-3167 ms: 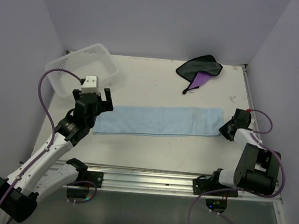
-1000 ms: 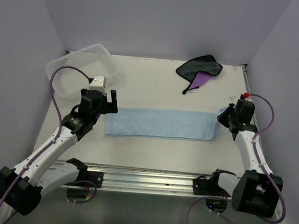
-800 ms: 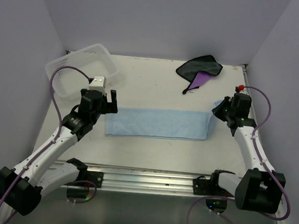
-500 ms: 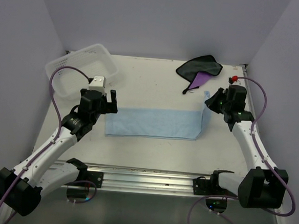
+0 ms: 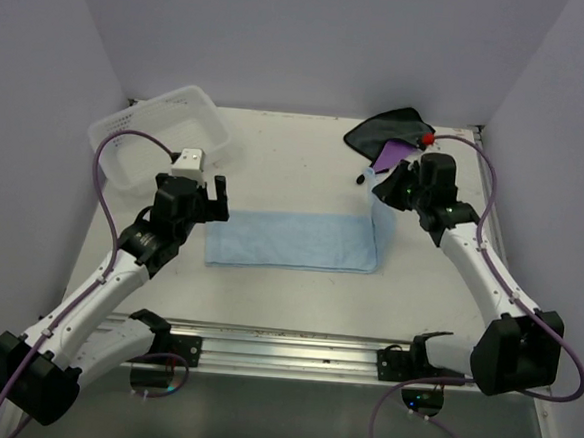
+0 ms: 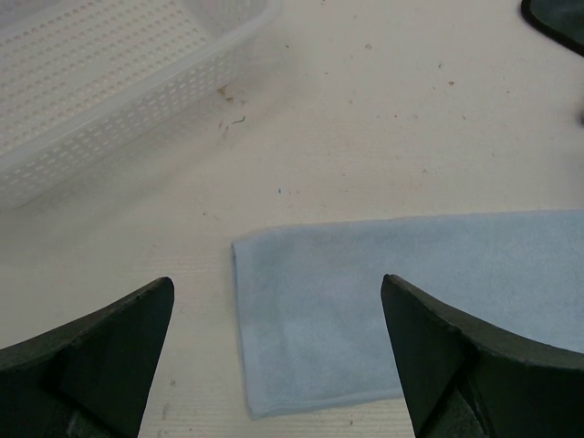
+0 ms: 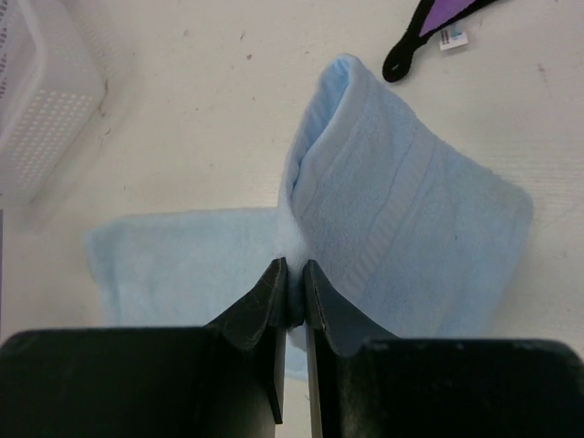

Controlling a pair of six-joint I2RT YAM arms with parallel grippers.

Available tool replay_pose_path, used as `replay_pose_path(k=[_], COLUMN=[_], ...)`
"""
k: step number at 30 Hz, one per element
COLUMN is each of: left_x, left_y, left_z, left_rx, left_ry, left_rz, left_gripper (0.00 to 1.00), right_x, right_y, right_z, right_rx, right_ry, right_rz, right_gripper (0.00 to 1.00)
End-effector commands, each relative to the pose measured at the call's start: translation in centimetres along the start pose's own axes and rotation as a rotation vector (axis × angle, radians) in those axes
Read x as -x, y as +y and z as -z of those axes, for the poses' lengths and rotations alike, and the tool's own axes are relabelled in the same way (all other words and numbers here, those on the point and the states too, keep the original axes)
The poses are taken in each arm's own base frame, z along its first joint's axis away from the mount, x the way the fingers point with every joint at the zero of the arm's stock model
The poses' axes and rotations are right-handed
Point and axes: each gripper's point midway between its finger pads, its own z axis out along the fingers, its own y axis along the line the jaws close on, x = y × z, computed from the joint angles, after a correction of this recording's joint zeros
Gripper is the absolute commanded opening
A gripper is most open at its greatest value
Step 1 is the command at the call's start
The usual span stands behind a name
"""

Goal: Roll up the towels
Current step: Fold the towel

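A light blue towel [image 5: 291, 239] lies as a long strip across the table's middle. Its right end [image 7: 401, 210] is lifted and folded over, pinched in my right gripper [image 7: 294, 274], which is shut on it above the strip [image 5: 386, 191]. My left gripper [image 5: 205, 195] hovers wide open over the towel's left end [image 6: 365, 301], one finger on each side and nothing between them. The purple and dark grey towel [image 5: 390, 136] lies crumpled at the back right, just behind the right gripper; its dark tip and tag [image 7: 429, 41] show in the right wrist view.
A white lattice basket [image 5: 168, 130] stands at the back left, close behind the left gripper, and shows as well in the left wrist view [image 6: 109, 82]. Lilac walls close the table on three sides. A metal rail [image 5: 293, 344] runs along the near edge.
My right gripper has carried the blue towel's right end up and leftward, toward the back, so the strip on the table has shortened. The left gripper has stayed in place, open.
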Motion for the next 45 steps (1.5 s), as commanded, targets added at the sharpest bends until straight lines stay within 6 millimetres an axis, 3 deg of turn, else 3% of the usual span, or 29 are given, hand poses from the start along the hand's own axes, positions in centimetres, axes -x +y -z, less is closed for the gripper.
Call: replay_pose_path(k=[1,5,8,22,35,45], left_x=[1.7,1.9,1.9,1.9,2.3,2.6], left_y=[-0.1,-0.2,-0.1,0.1,1.3,1.7], left_z=[0.4,0.5,0.5,0.6,1.0,1.3], left_rx=[-0.018,-0.027,-0.019,-0.009,0.052,0.066], left_ry=[-0.057,-0.062,-0.067,-0.067,-0.088,-0.105], left_rz=[-0.002,-0.006,-0.001,0.001,0.011,0.016], left_gripper=[1.0,0.96,1.0,0.98,1.0,1.0], right_x=[2.4,2.1,1.3,0.4,-3.0,-3.1], right_y=[3.5,5.3,6.8,12.9,18.4,21.9], right_z=[0.2,-0.1,-0.4,-0.2,-1.0,-0.4], right_rx=[0.092,0.126,0.156,0.266,0.347,0.41], right_ry=[-0.056,-0.046,-0.029,-0.009,0.049,0.049], right_rz=[0.013,0.03,0.046,0.082,0.15,0.183], right_gripper=[0.0,0.0,0.0,0.0,0.0,0.0])
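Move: The flat towel's left end, towards which the right hand carries the other end, lies about 44 cm to that hand's left, 5 cm back and 18 cm below. The bend where the towel leaves the table is some 5 cm right and 5 cm back; the black mitt's loop end is roughly 21 cm straight ahead, both at table level. From the idle left hand, the towel's left end is about 3 cm left, 2 cm ahead, 18 cm down. Leftwards in one steady sweep of about 19 cm, the right hand keeps its pinch on the towel's raised right end and carries it over the flat part towards the left end. It rises about 5 cm unevenly on the way, easing slightly back, while the wrist swings some 25 degrees counter-clockwise. ##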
